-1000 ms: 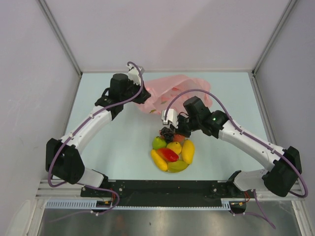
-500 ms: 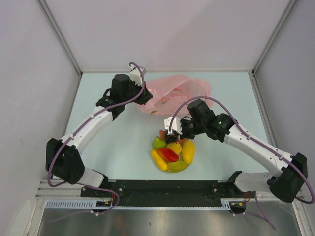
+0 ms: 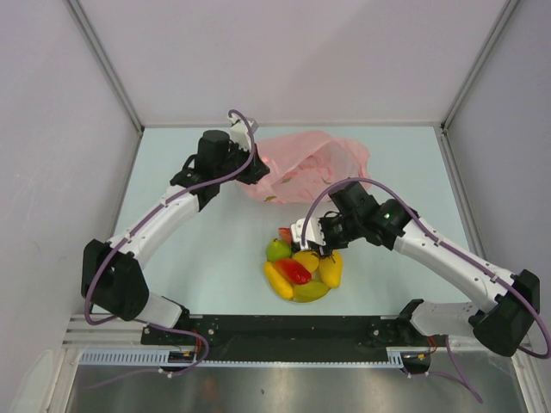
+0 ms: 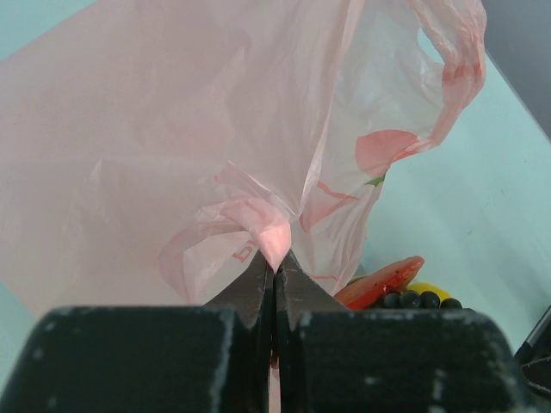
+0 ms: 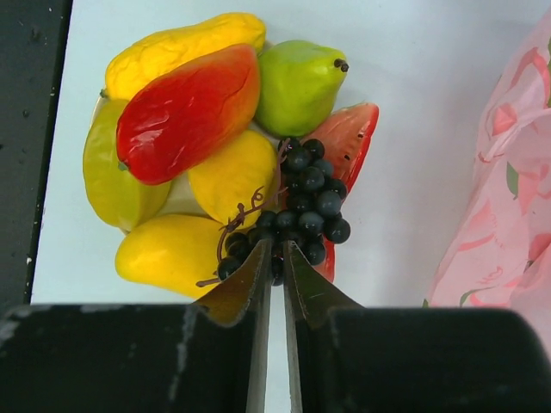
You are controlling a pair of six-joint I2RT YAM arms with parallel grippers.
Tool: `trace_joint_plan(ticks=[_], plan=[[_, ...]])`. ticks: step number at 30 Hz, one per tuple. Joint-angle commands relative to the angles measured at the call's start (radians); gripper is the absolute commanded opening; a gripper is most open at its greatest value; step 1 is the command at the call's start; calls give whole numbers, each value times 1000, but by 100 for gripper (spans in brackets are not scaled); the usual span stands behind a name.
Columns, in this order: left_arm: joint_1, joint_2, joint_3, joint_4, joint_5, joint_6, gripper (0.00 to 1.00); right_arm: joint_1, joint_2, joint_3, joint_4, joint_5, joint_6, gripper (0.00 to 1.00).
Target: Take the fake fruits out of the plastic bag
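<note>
The pink plastic bag (image 3: 314,163) lies at the back of the table. My left gripper (image 3: 256,169) is shut on a pinch of the bag's (image 4: 172,129) film at its left edge, seen at the left gripper (image 4: 275,265) tips. The fake fruits (image 3: 301,271) sit piled on a plate: green pear (image 5: 297,82), red piece (image 5: 185,112), watermelon slice (image 5: 349,138) and yellow ones. My right gripper (image 5: 275,249) hangs low over the pile's back edge. Its jaws stand a narrow slit apart, with a berry of the dark grape bunch (image 5: 310,198) between the tips. The bunch rests on the pile.
A bit of the cream plate (image 5: 178,198) shows between the fruits. The black front rail (image 3: 284,331) runs just below the pile. White walls close in the table (image 3: 198,258) on the left, right and back.
My right arm has shifted only a little, with the grape bunch still at the fruit pile's back edge. The left arm holds the bag as before.
</note>
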Motion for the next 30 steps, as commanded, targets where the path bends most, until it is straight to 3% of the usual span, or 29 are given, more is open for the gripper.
trace_joint_plan(ticks=[1,6,8,9,10,12,13,16,23,30], plan=[[-9,-5,13,34,16,-14,1,2,-23,3,-10,-6,13,15],[-7,4,29,31,18,-15,1,-57,-48,5,139,31,191,24],[-9,7,44,23,18,-9,12,-108,-52,3,275,72,351,44],[-7,9,49,20,22,-6,19,-126,-49,3,326,150,421,68],[-7,7,53,19,27,1,40,-143,-48,3,423,203,481,99],[-7,4,72,14,28,18,58,-198,-26,3,504,339,640,100],[-7,0,81,10,28,27,72,-223,-22,3,551,376,683,100],[-6,-8,139,-21,22,102,100,-335,-6,3,567,378,809,99],[23,-59,325,-93,-50,208,100,-516,-19,3,564,306,970,100],[94,-146,205,-145,-254,253,100,-810,19,3,530,384,1101,100]])
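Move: The grapes lie at the right fingertips, their middle about 2 cm ahead, 2 cm left and 4 cm below. From that hand the red mango is roughly 6 cm back and 7 cm left, the yellow mango 6 cm back and 3 cm right. The plastic bag is still pinched by the left hand, its middle some 7 cm ahead, 13 cm right and 10 cm lower; the watermelon slice is about 14 cm back and 11 cm right. The grapes are left on the fruit pile as the right fingers spread wide and that hand sweeps about 20 cm forward and 20 cm right, rising some 8 cm and turning clockwise nearly 85 degrees. The bag's corner comes free as the left fingers open wide; that hand then climbs about 14 cm and swings 5 cm left, its fingertips tipping up. ##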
